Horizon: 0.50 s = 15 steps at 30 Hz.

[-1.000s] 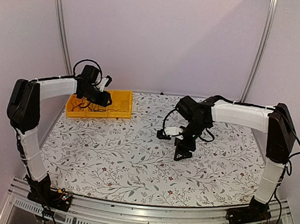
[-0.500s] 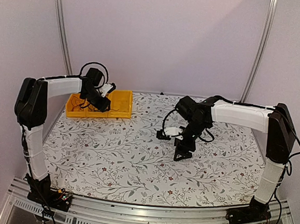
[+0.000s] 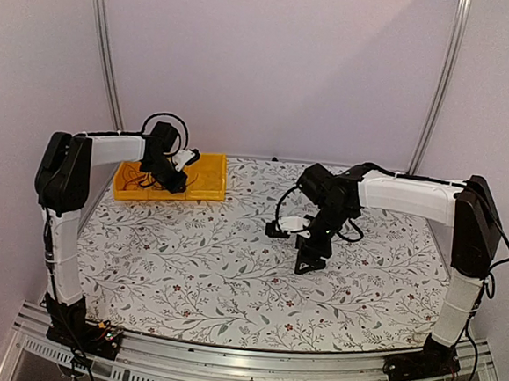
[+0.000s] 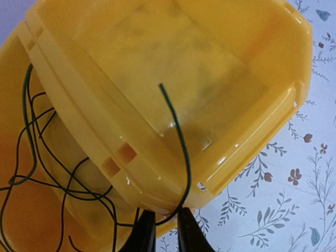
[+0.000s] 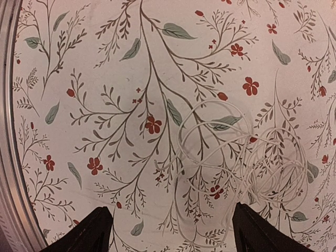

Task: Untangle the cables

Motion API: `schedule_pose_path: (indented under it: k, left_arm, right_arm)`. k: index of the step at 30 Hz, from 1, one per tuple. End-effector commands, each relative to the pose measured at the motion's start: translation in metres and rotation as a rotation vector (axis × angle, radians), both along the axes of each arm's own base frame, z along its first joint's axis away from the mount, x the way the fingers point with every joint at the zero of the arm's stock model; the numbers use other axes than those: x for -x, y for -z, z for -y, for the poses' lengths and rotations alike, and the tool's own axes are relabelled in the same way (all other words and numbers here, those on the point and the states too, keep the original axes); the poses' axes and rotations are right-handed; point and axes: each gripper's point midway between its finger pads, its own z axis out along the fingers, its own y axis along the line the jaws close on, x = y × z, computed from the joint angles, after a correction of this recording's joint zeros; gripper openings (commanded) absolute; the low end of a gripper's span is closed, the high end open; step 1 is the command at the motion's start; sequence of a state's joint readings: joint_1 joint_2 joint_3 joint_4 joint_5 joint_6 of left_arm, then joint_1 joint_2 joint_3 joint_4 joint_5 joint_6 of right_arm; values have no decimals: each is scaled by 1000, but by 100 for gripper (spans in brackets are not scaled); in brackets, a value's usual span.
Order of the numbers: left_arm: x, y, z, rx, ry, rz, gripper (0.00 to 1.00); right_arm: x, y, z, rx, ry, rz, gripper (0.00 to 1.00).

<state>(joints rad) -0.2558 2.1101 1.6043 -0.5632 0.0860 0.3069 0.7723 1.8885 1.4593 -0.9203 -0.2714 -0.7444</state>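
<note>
A thin dark cable point(image 4: 181, 147) arches over the rim of the yellow bin point(image 4: 262, 126) and runs down between the fingers of my left gripper point(image 4: 167, 231). Those fingers stand close together with a narrow gap still showing around the cable. More dark cables point(image 4: 31, 173) lie tangled in the neighbouring yellow bin point(image 4: 21, 220). In the top view the left gripper point(image 3: 179, 169) hovers over the bins point(image 3: 209, 180). A pale cable point(image 5: 236, 157) lies in loose coils on the flowered cloth. My right gripper point(image 5: 173, 233) hangs open above it, touching nothing.
The bins sit at the table's back left corner, near the metal frame post point(image 3: 106, 55). A metal rail point(image 5: 8, 157) borders the cloth on the left of the right wrist view. The right gripper point(image 3: 306, 258) points down at the middle of the flowered cloth point(image 3: 212, 275).
My left arm has moved down over the bins, and its jaws have narrowed around the dark cable. The right arm has not moved.
</note>
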Motion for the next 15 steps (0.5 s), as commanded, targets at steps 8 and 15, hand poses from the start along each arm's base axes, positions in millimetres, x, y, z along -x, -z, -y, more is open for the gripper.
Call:
schedule_pose_path:
  k: [8,15]
  left_arm:
    - [-5,-31,-8,7,-14,77,0]
    - [-12,-67,-42,69,-120,174,0]
  right_arm:
    - [3,9,0,19,-1,-25,83]
    - [2,9,-1,16,-3,-23,83]
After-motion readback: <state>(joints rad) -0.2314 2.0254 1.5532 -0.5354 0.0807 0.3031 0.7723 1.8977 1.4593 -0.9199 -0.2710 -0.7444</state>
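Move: The left hand is down at the front rim of the yellow bins, with a green cable strand already between its part-closed fingers. From that hand, the middle bin's cable coil lies about 5 cm left, 5 cm ahead and 3 cm down. The empty right bin's middle is some 8 cm right and 6 cm ahead, and the red cables are roughly 16 cm left and 5 cm ahead. From the right hand, the strand is around 24 cm ahead and 44 cm left. Holding nearly still at first, the left hand shuts its fingers the rest of the way and pinches the green strand by the front rim. It then goes up about 2.5 cm, easing some 1.5 cm left towards the middle bin's side, wrist attitude almost unchanged, and keeps the pinch as it begins to lift the strand off the bins. ##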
